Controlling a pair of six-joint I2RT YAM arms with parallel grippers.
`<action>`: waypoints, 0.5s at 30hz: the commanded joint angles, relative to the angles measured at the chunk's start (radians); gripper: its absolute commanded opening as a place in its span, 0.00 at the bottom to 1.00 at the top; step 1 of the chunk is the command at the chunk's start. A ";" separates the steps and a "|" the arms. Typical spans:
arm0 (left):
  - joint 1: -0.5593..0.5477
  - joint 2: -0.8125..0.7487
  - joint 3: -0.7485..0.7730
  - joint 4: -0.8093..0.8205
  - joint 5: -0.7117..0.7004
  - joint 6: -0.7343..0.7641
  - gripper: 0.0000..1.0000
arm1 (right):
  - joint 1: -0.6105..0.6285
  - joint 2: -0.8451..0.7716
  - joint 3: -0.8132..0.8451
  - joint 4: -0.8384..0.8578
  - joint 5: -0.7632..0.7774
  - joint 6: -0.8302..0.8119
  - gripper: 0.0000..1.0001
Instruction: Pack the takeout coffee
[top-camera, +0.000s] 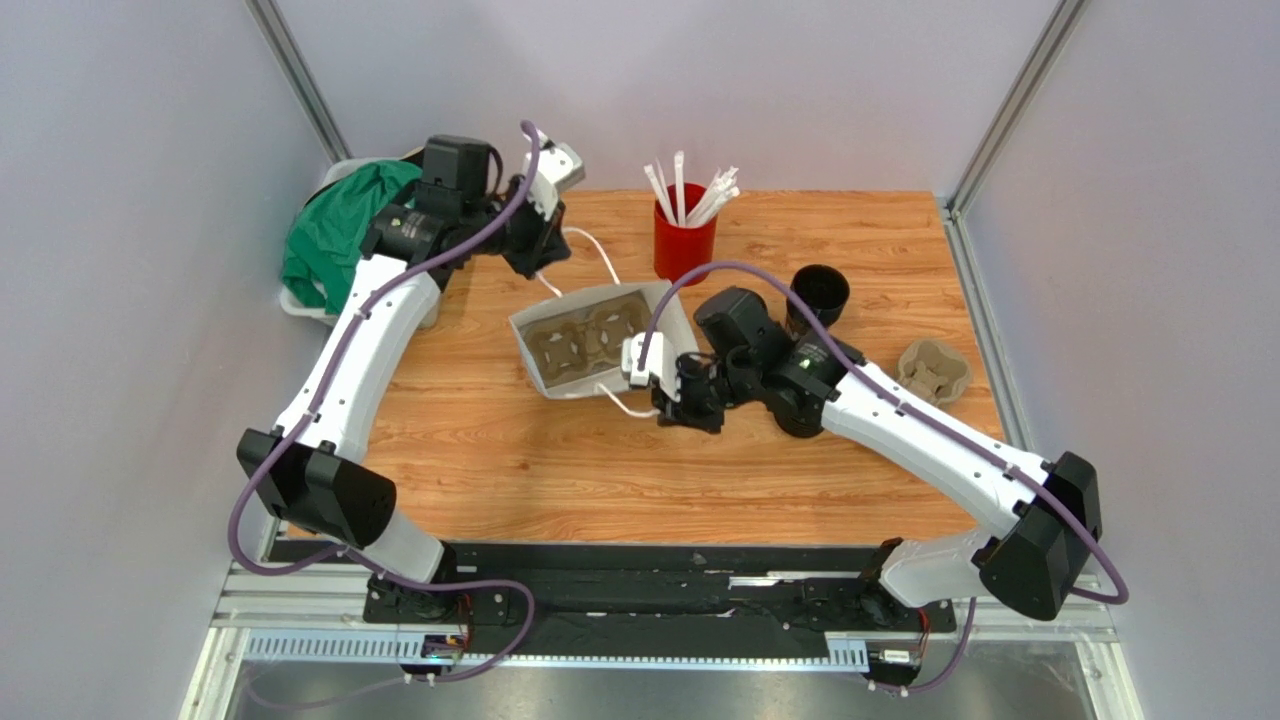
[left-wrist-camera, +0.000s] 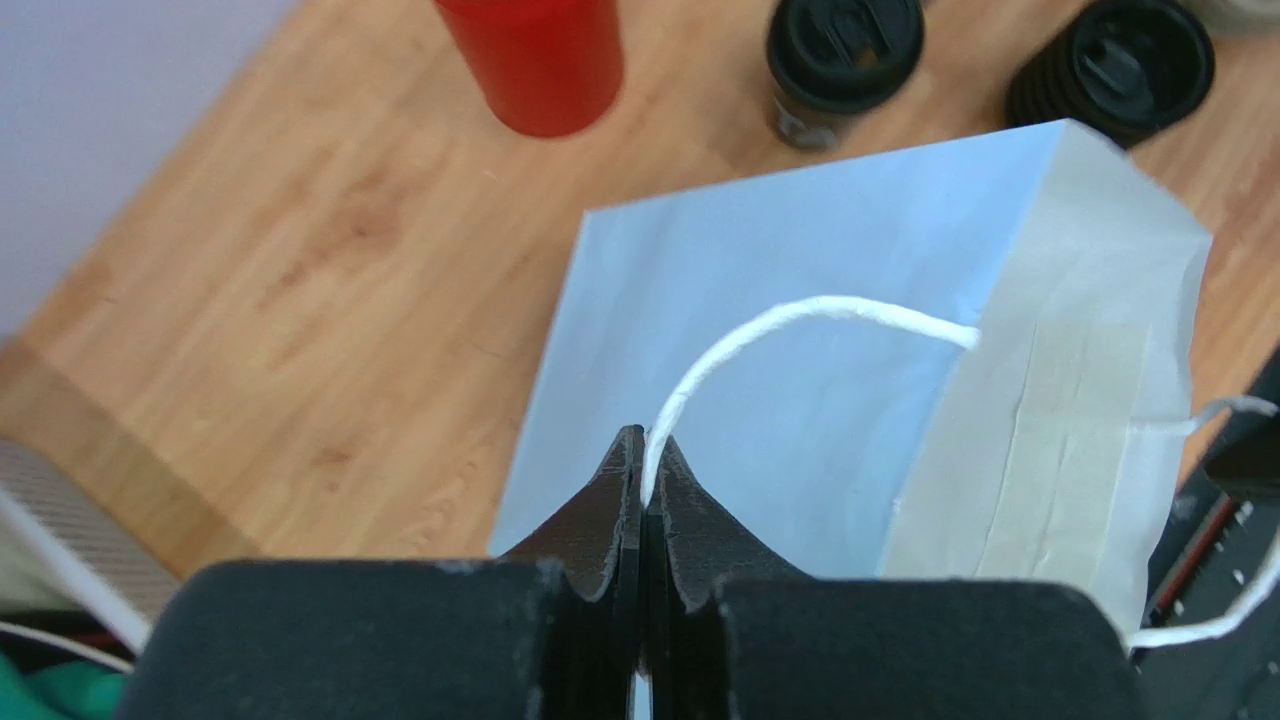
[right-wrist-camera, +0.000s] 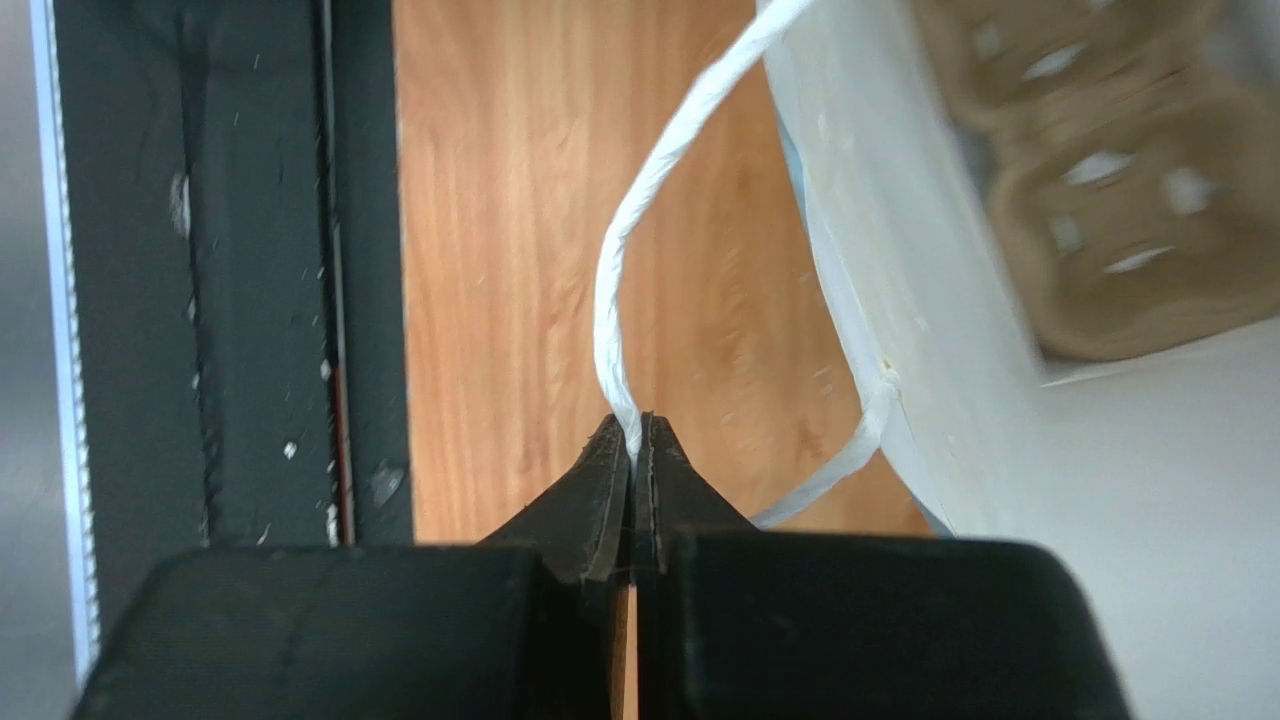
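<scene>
A takeout coffee cup with a black lid and an open-topped black object stand beyond the bag in the left wrist view (left-wrist-camera: 842, 53) (left-wrist-camera: 1120, 68); the top view shows one (top-camera: 819, 293) right of the bag. A white paper bag (top-camera: 529, 323) sits mid-table with its mouth open, a brown cup carrier (top-camera: 589, 338) inside it. My left gripper (left-wrist-camera: 646, 438) is shut on the bag's far string handle (left-wrist-camera: 796, 315), at the bag's back left (top-camera: 538, 255). My right gripper (right-wrist-camera: 633, 428) is shut on the near string handle (right-wrist-camera: 646, 225), at the bag's front right (top-camera: 679, 393).
A red cup (top-camera: 684, 240) of white straws stands behind the bag. A second brown carrier (top-camera: 932, 371) lies at the right edge. A green cloth (top-camera: 338, 233) fills a bin at the back left. The dark base rail (top-camera: 646, 578) runs along the near edge.
</scene>
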 joint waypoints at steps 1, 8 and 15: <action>-0.013 -0.095 -0.109 0.035 0.053 0.049 0.00 | 0.031 -0.016 -0.108 0.002 -0.026 -0.042 0.00; -0.028 -0.212 -0.185 0.029 0.167 0.051 0.00 | 0.068 -0.087 -0.179 -0.061 -0.028 -0.091 0.00; -0.034 -0.238 -0.232 0.001 0.221 0.054 0.01 | 0.077 -0.099 -0.224 -0.026 -0.028 -0.076 0.00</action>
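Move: Both hands already hold the paper bag by its handles. From the left hand, the bag's middle lies about 2 cm back, 7 cm to the right and 17 below, with the cup carrier inside level ahead, 3 right and 20 below; the lidded coffee cup stands some 9 ahead and 20 right. From the right hand, the bag is about 15 ahead, 5 left and 6 lower, with the lid stack 15 ahead, 18 right. Both shut grippers keep hold of the white handles and swing the bag back towards the robot: the left hand draws back about 8 cm, dipping 4 cm on the way and then rising again to just above its starting height, while turning some 10 degrees clockwise. The right hand sinks about 6 cm and comes back 5 with a slight drift right, pulling its handle down and back, most of it early, and then almost stops. ##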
